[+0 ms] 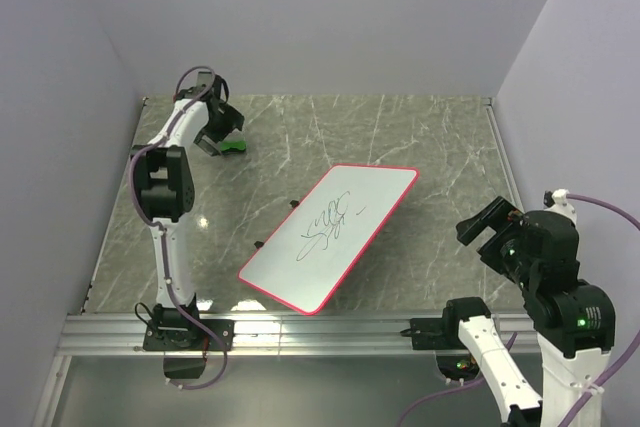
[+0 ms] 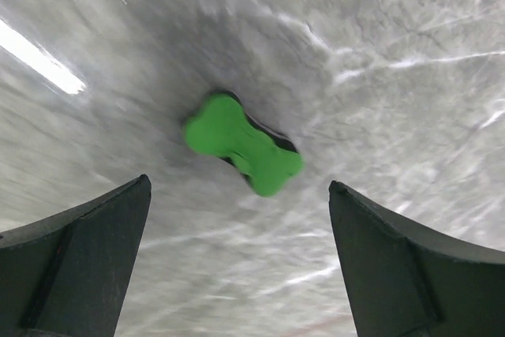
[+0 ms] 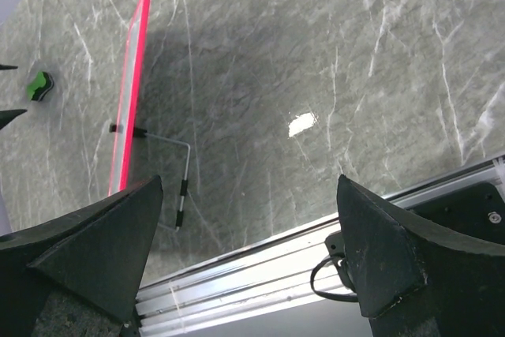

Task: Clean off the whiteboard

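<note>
The whiteboard (image 1: 372, 197) lies tilted across the middle of the marble table, red-rimmed, with a black scribble (image 1: 327, 222) on it. In the right wrist view the whiteboard (image 3: 130, 92) shows edge-on. A small green eraser (image 1: 234, 147) rests on the table at the far left. My left gripper (image 1: 220, 137) hangs just above it, open. In the left wrist view the eraser (image 2: 243, 144) lies a little beyond the spread gripper (image 2: 239, 182), untouched. My right gripper (image 1: 488, 230) is raised at the near right, open (image 3: 249, 179) and holding nothing.
A wire stand (image 3: 183, 171) props the whiteboard from beneath. An aluminium rail (image 1: 320, 327) runs along the table's near edge. Plain walls close in the left, back and right sides. A black cable (image 3: 327, 274) loops by the right arm's base.
</note>
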You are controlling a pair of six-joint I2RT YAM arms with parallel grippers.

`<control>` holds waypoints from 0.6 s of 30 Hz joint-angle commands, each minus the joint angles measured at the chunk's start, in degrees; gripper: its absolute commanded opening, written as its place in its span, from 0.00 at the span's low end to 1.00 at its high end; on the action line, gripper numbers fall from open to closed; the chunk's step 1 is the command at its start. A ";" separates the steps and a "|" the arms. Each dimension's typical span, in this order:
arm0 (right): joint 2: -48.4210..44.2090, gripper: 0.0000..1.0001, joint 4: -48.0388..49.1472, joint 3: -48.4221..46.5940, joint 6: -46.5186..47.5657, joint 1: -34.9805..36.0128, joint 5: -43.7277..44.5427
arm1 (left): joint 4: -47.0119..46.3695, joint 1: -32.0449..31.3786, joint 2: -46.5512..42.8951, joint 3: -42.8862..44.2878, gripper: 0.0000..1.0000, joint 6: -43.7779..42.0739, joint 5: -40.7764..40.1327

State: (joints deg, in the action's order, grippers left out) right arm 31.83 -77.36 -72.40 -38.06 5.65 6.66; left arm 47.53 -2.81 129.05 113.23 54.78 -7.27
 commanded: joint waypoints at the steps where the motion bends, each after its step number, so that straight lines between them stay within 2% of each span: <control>1: 1.91 0.97 1.16 0.85 -1.57 0.33 1.17 | 0.11 -3.69 0.76 1.29 0.99 11.91 0.50; 4: 2.18 0.97 2.21 2.00 -2.80 0.24 0.82 | -1.30 -4.39 1.02 0.41 0.99 20.68 2.17; 7: 2.62 0.97 3.09 2.70 -3.68 0.33 0.82 | 0.01 -5.01 2.86 2.86 0.99 25.09 2.00; 12: 3.15 0.96 2.92 2.09 -4.30 0.24 1.60 | 4.84 -4.40 7.17 10.25 0.99 25.64 -0.90; 18: 3.06 0.96 2.66 3.06 -4.65 0.24 2.57 | 4.06 -2.64 6.30 6.39 0.99 25.55 -1.43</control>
State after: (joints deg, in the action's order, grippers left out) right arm 34.44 -76.27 -69.80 -41.93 5.65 7.51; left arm 50.26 -6.48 136.46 120.11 78.83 -7.03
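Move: Almost straight below the left hand lies the eraser, green side up on the table, about 2 cm to its right, level with it fore and aft, and some 6 cm down. The whiteboard's middle stands roughly 30 cm back and 30 cm to the left hand's right, at about its height. From the right hand the eraser is some 41 cm ahead, 56 cm left and 26 cm lower. Swinging right about 6.5 cm above the eraser, the open left hand then comes back left some 2 cm while easing forward and sinking about 2.5 cm. Its wrist turns nearly 20 degrees counter-clockwise and tips about 10 degrees sideways, left side dropping; the fingers stay wide open. The right hand dips and edges forward slightly. ##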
